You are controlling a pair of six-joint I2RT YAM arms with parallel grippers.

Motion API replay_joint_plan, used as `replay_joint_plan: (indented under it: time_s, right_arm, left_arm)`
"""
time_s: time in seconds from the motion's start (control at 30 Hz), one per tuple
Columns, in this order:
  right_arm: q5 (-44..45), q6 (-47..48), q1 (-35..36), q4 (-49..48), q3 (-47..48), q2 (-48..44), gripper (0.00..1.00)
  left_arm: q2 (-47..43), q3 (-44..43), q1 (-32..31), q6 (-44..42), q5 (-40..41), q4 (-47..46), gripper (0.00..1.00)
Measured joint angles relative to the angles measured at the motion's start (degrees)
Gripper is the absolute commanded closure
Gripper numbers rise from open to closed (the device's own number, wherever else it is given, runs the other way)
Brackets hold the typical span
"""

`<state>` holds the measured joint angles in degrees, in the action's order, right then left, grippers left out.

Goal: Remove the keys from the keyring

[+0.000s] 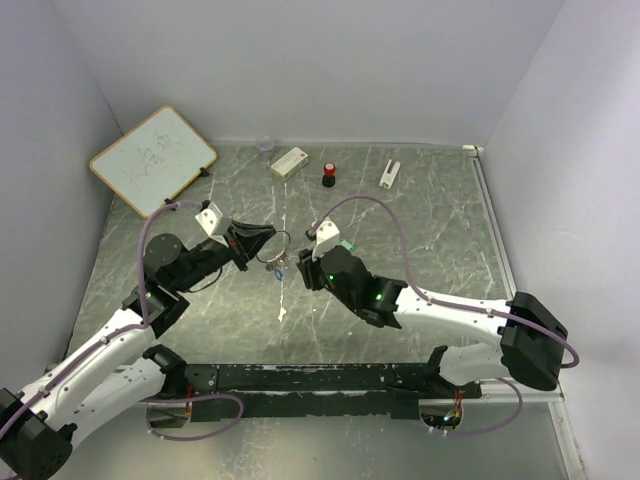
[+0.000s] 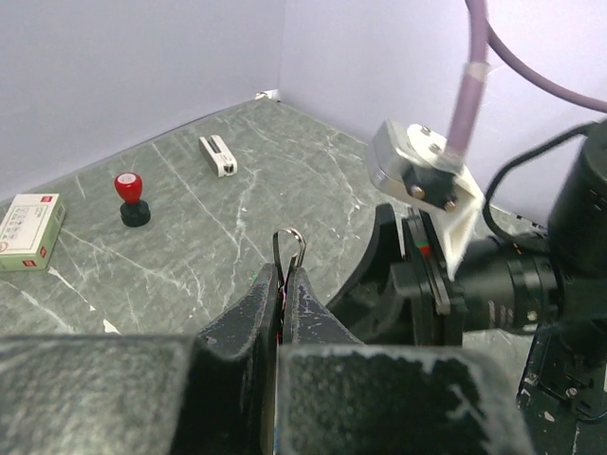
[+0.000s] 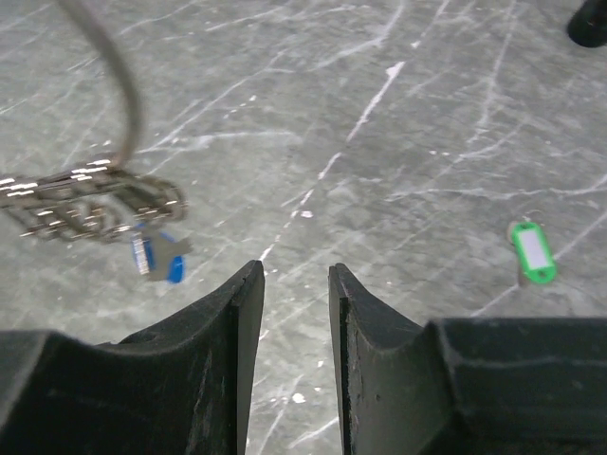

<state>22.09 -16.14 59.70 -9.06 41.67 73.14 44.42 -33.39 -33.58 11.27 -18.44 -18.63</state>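
Note:
My left gripper (image 1: 262, 240) is shut on the keyring (image 1: 279, 244), a thin wire ring that sticks up between its tips (image 2: 282, 275) in the left wrist view. A bunch of silvery keys (image 3: 95, 199) hangs from the ring well above the table, and the blue-headed key (image 3: 156, 258) is the lowest of them. A green key (image 3: 531, 254) tag lies loose on the table, apart from the ring (image 3: 123, 85). My right gripper (image 3: 296, 275) is open and empty. It hovers just right of the hanging bunch (image 1: 272, 264).
A whiteboard (image 1: 152, 160) leans at the back left. Along the back wall stand a clear cup (image 1: 265, 148), a white box (image 1: 289, 162), a red-capped black knob (image 1: 329, 175) and a white clip (image 1: 389, 173). Purple cables loop over both wrists.

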Motion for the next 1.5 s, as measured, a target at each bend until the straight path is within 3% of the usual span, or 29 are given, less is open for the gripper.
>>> replay_joint_plan:
  time_s: [0.57, 1.5]
  right_arm:
    - [7.8, 3.5, 11.7, -13.5, -3.6, 4.3, 0.66]
    - [12.7, 6.4, 15.0, -19.9, -4.8, 4.2, 0.66]
  left_arm:
    - [0.0, -1.5, 0.0, 1.2, 0.4, 1.5, 0.93]
    - [0.6, -1.8, 0.0, 3.8, 0.4, 1.2, 0.93]
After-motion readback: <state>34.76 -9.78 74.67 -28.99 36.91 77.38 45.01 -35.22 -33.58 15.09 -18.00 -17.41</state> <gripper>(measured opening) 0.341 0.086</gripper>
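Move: Hanging under the left gripper, the blue key on the keyring is about 6 cm to the right hand's left, 2 cm back and roughly level with it. The silver clips bunch about 8 cm to that hand's left, 1 cm back and 5 cm up; the green tag lies some 12 cm ahead, 12 cm to its right and 14 cm below. From the left hand, the blue key is about 13 cm down, 2 cm right and 1 cm back. Swinging back and to its left by about 7 cm, most of it early on, the right hand brings its parted fingers round to face the blue key, tips lifting some 10 degrees. It dips slightly, then rises to finish about 1 cm higher, easing on a little at the end without closing or touching. The left hand keeps its grip on the big ring, almost still. ##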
